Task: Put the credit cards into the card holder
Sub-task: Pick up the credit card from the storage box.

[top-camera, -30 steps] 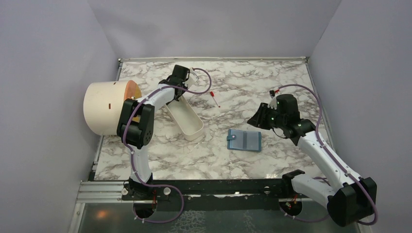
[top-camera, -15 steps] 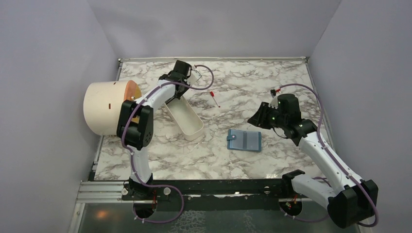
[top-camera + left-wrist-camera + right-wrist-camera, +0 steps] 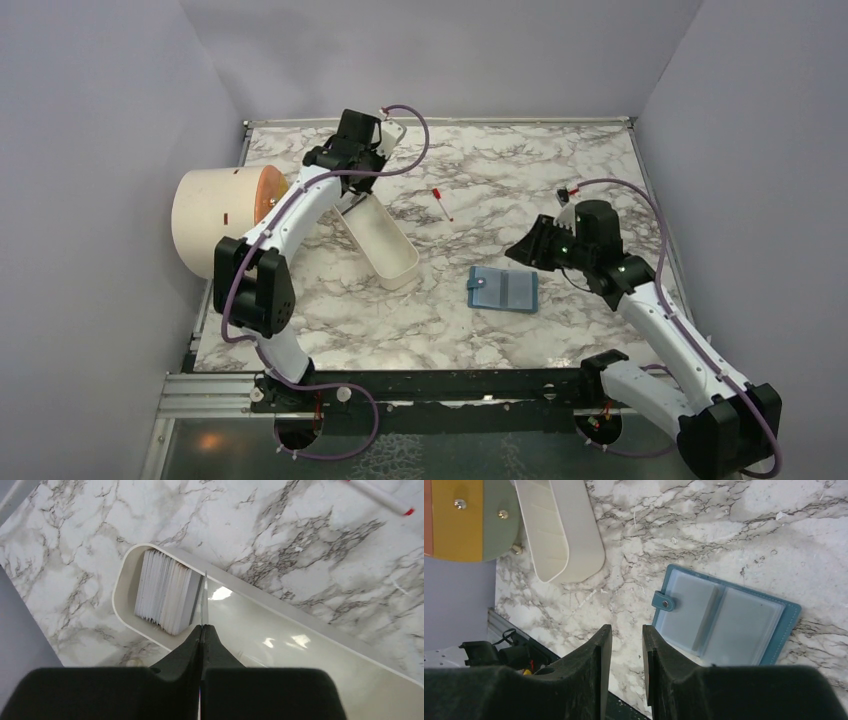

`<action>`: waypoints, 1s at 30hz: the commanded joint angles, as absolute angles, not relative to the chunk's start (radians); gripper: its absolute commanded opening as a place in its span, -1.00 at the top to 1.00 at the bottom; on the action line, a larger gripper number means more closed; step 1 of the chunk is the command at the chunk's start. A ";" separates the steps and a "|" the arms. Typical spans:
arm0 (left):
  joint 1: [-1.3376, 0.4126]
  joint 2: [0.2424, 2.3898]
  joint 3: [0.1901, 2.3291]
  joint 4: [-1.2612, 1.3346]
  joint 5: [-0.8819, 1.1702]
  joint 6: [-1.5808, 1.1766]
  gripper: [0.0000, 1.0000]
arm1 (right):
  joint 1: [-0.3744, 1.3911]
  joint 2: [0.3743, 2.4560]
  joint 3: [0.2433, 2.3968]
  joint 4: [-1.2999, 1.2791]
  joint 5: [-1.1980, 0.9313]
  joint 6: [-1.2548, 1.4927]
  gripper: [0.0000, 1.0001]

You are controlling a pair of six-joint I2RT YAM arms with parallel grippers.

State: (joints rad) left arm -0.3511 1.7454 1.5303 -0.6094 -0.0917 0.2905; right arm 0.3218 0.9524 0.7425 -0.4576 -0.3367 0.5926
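A stack of pale credit cards (image 3: 165,596) stands on edge at the far end of the long white tray (image 3: 280,605). My left gripper (image 3: 202,627) hangs above that end, shut on one thin card (image 3: 204,597). That card shows edge-on, so its colour cannot be told. In the top view the left gripper (image 3: 350,190) is over the tray's back end. The teal-blue card holder (image 3: 503,289) lies open and flat on the marble, its snap tab at the left (image 3: 663,601). My right gripper (image 3: 626,630) hovers just behind the holder, open and holding nothing.
A big cream cylinder (image 3: 215,220) with an orange face lies at the left wall, beside the tray (image 3: 385,240). A thin red-tipped pen (image 3: 442,204) lies on the marble right of the tray. The right wall stands close to the right arm.
The left gripper shut on a card in the tray, and the left wrist has risen and swung back-left. The right gripper stayed by the holder.
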 commanded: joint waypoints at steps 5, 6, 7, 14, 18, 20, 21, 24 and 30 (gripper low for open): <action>-0.355 1.536 1.397 -0.434 0.283 -0.058 1.00 | 0.333 0.962 0.657 -0.402 -0.292 0.681 0.48; -0.356 1.511 1.350 -0.389 0.319 -0.098 1.00 | 0.332 0.974 0.652 -0.407 -0.275 0.680 0.49; -0.356 1.487 1.307 -0.345 0.356 -0.139 1.00 | 0.333 0.982 0.652 -0.416 -0.256 0.678 0.49; -0.360 1.379 1.160 -0.145 0.557 -0.403 1.00 | 0.333 1.064 0.667 -0.497 -0.018 0.689 0.48; -0.378 1.359 1.102 -0.088 0.629 -0.536 1.00 | 0.333 1.168 0.698 -0.553 0.038 0.684 0.48; -0.402 1.347 1.068 -0.063 0.628 -0.574 1.00 | 0.333 1.206 0.703 -0.568 0.053 0.678 0.48; -0.415 1.339 1.048 -0.045 0.622 -0.593 1.00 | 0.333 1.218 0.701 -0.572 0.061 0.676 0.48; -0.472 1.334 1.002 0.010 0.597 -0.641 1.00 | 0.333 1.229 0.690 -0.574 0.093 0.673 0.48; -0.610 1.414 0.988 0.070 0.543 -0.704 1.00 | 0.333 1.286 0.652 -0.532 0.097 0.669 0.48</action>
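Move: Back and to the right of the left hand, which already holds a card, the card holder lies open about 18 cm back, 30 cm right and 17 cm down. The storage box's middle is roughly 2 cm back, 1 cm left and 14 cm below, its card stack 6 cm ahead, 6 cm left; the red pen is 4 cm ahead, 16 cm right. From the right hand the holder is about 1 cm ahead, 1 cm right and 16 cm below. Carrying its pinched card clear of the storage box, the left hand swings right and back about 17 cm each way towards the card holder, rising some 5 cm mostly early on and rolling about 60 degrees, left side down. The right hand sinks about 13 cm and goes 7 cm right, tipping its slightly open fingers down close over the holder's right-hand pocket; contact there can't be seen. ##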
